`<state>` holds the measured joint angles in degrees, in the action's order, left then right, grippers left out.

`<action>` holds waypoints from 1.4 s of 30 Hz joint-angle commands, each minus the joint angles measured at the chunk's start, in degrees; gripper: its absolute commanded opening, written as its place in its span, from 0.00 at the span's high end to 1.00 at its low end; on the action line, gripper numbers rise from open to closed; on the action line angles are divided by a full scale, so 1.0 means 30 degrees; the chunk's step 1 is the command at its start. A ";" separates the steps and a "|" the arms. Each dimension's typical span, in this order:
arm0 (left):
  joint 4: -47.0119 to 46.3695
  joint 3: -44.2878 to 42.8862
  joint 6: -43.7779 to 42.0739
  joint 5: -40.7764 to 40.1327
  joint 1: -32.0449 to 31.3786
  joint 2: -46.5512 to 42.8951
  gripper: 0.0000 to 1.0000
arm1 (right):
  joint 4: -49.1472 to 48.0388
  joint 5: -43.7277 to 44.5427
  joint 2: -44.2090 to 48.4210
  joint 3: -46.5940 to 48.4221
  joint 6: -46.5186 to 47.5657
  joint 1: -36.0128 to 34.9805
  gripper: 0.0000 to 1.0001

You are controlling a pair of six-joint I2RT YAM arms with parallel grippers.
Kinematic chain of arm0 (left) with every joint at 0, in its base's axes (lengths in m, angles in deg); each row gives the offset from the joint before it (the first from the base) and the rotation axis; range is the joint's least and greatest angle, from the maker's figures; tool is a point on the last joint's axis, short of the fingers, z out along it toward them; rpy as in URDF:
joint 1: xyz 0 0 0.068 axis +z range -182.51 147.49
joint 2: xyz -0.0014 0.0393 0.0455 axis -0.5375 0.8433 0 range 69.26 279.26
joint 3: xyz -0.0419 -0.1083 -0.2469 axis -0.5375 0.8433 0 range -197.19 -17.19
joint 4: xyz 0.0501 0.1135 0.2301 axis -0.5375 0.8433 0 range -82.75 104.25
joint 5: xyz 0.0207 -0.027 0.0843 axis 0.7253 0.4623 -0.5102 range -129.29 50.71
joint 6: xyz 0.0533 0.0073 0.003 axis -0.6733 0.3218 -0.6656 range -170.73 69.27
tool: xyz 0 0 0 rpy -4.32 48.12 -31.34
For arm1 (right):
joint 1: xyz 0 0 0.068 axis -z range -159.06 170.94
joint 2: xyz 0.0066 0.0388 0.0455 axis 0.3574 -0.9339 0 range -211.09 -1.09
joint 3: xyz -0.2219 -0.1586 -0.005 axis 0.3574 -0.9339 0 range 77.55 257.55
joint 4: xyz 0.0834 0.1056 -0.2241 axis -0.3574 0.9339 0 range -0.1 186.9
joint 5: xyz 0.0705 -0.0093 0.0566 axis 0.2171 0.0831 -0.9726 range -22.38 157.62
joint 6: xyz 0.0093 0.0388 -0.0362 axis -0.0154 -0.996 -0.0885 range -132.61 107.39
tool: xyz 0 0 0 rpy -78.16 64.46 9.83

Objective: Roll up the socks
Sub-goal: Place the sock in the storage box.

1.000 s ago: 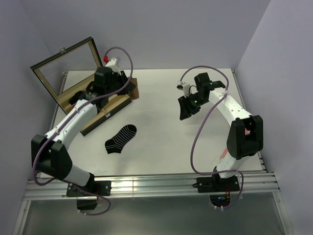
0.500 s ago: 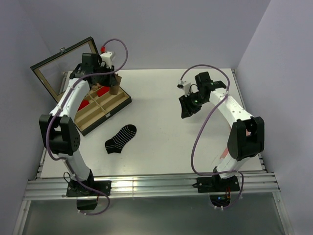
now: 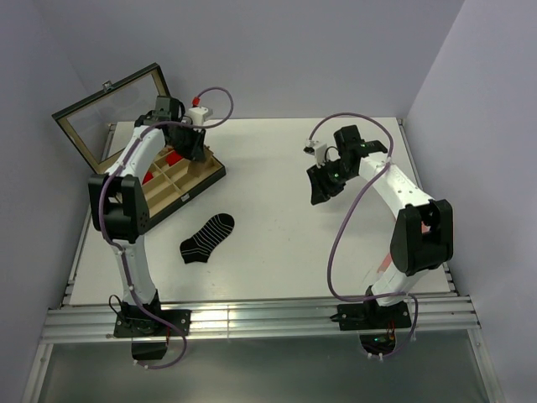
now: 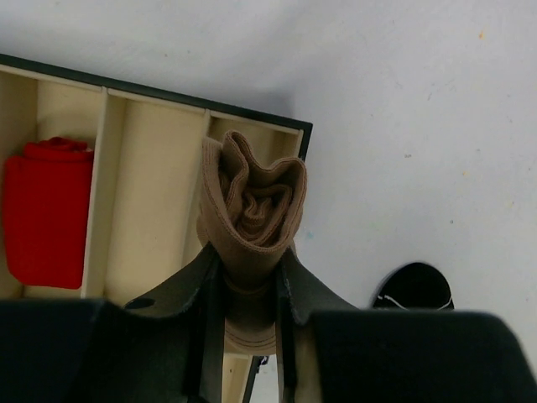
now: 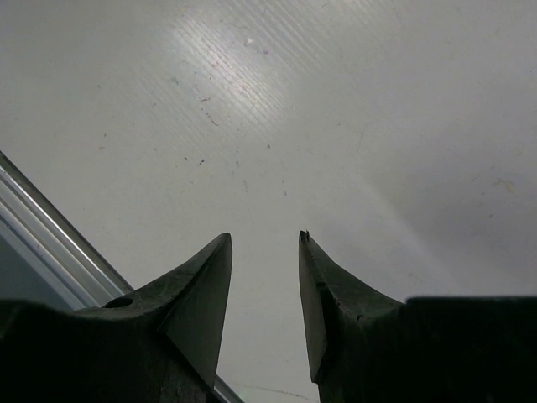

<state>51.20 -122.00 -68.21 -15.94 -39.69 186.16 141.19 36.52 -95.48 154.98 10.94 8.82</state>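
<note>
The tan-brown sock (image 4: 252, 197), rolled into a bundle, is clamped between the fingers of my left gripper (image 4: 252, 260). It hangs over the end compartment of the wooden divided box (image 4: 159, 92). From above, the left gripper (image 3: 191, 144) is over the box's far right corner. The short black sock with white stripes (image 3: 207, 238) lies flat on the table in front of the box; its toe (image 4: 413, 287) shows in the left wrist view. My right gripper (image 3: 323, 186) hovers open over bare table at the right, nothing between its fingers (image 5: 205, 285).
The box (image 3: 189, 196) stands at the back left with its glass lid (image 3: 113, 113) propped open. A red rolled bundle (image 4: 46, 210) fills a compartment two slots left of the tan roll. The table's metal edge rail (image 5: 50, 243) shows in the right wrist view.
My left arm has swung down and to the left, carrying the tan roll to the box's far right corner. The right gripper's jaws have narrowed a little; that arm has hardly moved.
</note>
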 commanded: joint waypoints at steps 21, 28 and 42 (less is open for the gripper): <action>0.2372 -0.3058 -0.0973 0.1150 0.0050 0.2720 1.00 | -0.0601 -0.0359 0.0819 -0.0643 0.0646 0.0085 0.58; 0.2638 -0.3442 -0.0943 0.0801 0.0050 0.3513 1.00 | -0.0660 -0.0417 0.0848 -0.0702 0.0704 0.0056 0.59; 0.2638 -0.3998 -0.0387 -0.1749 -0.0243 0.4597 1.00 | -0.0953 -0.0447 0.0819 -0.1141 0.0763 0.0055 0.60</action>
<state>58.85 -132.32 -69.98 -17.97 -39.76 199.19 140.05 36.11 -95.48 151.99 12.43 8.82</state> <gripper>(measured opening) 0.257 0.400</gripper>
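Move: I already hold the rolled brown sock in my left hand over the box's near right corner; the empty corner slot's middle is about 10 cm below, 2 cm back and 1 cm left. The next empty slot lies roughly 2 cm ahead and 5 cm left, the rolled red sock beyond it some 6 cm ahead and 9 cm left. The striped sock is about 21 cm back and 4 cm right. From my right hand the corner slot is roughly 13 cm ahead, 40 cm left. I lower the rolled brown sock about 6 cm with my left hand, down towards the corner slot, easing back a centimetre at first and then forward again, with a brief slowing before the last bit of descent. As I sink, I tip the fingers some 10 degrees steeper and keep them shut on the sock. ##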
